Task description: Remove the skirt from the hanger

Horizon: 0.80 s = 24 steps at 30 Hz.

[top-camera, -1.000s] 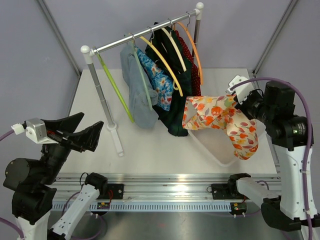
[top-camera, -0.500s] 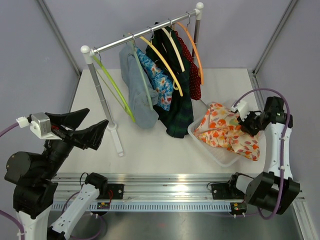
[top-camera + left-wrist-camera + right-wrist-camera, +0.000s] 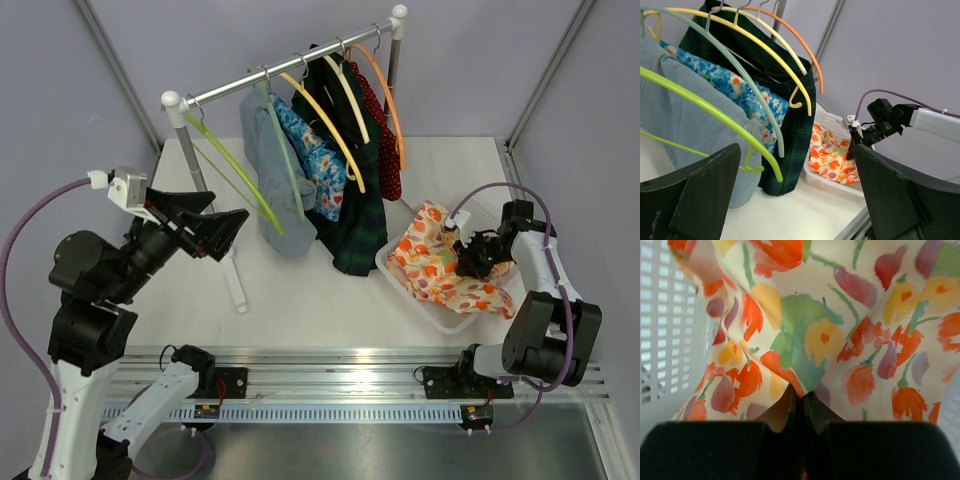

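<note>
The floral skirt (image 3: 428, 262) lies bunched in the white basket (image 3: 412, 291) at the right. It also shows in the left wrist view (image 3: 829, 156) and fills the right wrist view (image 3: 820, 330). My right gripper (image 3: 470, 256) is low in the basket and shut on a fold of the skirt (image 3: 802, 396). The orange hanger (image 3: 391, 104) hangs on the rack rail (image 3: 280, 72). My left gripper (image 3: 213, 231) is open and empty, held up in front of the rack's left post, close to the bare green hanger (image 3: 236, 176); in its own view (image 3: 797, 200) the fingers frame the rack and basket.
The rack holds a denim garment (image 3: 277, 190), a blue floral one (image 3: 318, 165), a dark plaid one (image 3: 355, 215) and a red one (image 3: 388, 160) on hangers. The rack's left post (image 3: 205, 205) and foot stand near my left gripper.
My right gripper has carried the floral skirt down from mid-air into the basket. My left arm has moved right, towards the rack's left post.
</note>
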Each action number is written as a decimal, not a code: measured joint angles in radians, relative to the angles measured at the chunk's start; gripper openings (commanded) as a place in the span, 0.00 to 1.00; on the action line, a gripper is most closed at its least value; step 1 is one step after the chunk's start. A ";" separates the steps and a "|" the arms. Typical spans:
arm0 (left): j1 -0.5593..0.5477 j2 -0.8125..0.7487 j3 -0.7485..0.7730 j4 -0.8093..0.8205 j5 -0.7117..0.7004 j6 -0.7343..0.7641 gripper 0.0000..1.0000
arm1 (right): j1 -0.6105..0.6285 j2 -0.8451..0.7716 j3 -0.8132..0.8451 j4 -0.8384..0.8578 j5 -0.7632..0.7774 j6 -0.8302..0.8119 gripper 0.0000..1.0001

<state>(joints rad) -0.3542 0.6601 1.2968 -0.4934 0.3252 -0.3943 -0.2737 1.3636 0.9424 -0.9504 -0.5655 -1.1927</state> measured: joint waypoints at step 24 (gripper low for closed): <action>-0.319 0.581 0.420 -0.087 -0.621 -0.025 0.98 | 0.129 -0.246 0.158 0.206 0.089 0.675 1.00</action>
<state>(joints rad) -0.6735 1.2415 1.7168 -0.5804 -0.2958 -0.4191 -0.1452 1.1172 1.1007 -0.7448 -0.4767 -0.5175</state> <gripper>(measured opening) 0.983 0.993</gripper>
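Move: My left hand, empty and wide open, has the pale green hanger with the denim skirt about 18 cm ahead, 7 cm to the right and roughly level. The empty bright green hanger lies between, 9 cm ahead; the yellow hanger is 20 cm ahead and 12 cm right. My right hand still holds the orange-flowered skirt in the basket; both the skirt's and the basket's middles lie level with it fore-and-aft, 3 to 4 cm left and a few centimetres below. I open my right fingers fully and let go of the flowered skirt, sliding about 5 cm forward and left over the basket, then lifting clear while turning clockwise. Meanwhile I reach my left hand, fingers still wide, some 13 cm forward and 6 cm right, slowly then faster, past the bright green hanger towards the pale green one, turning counter-clockwise and tipping down. ##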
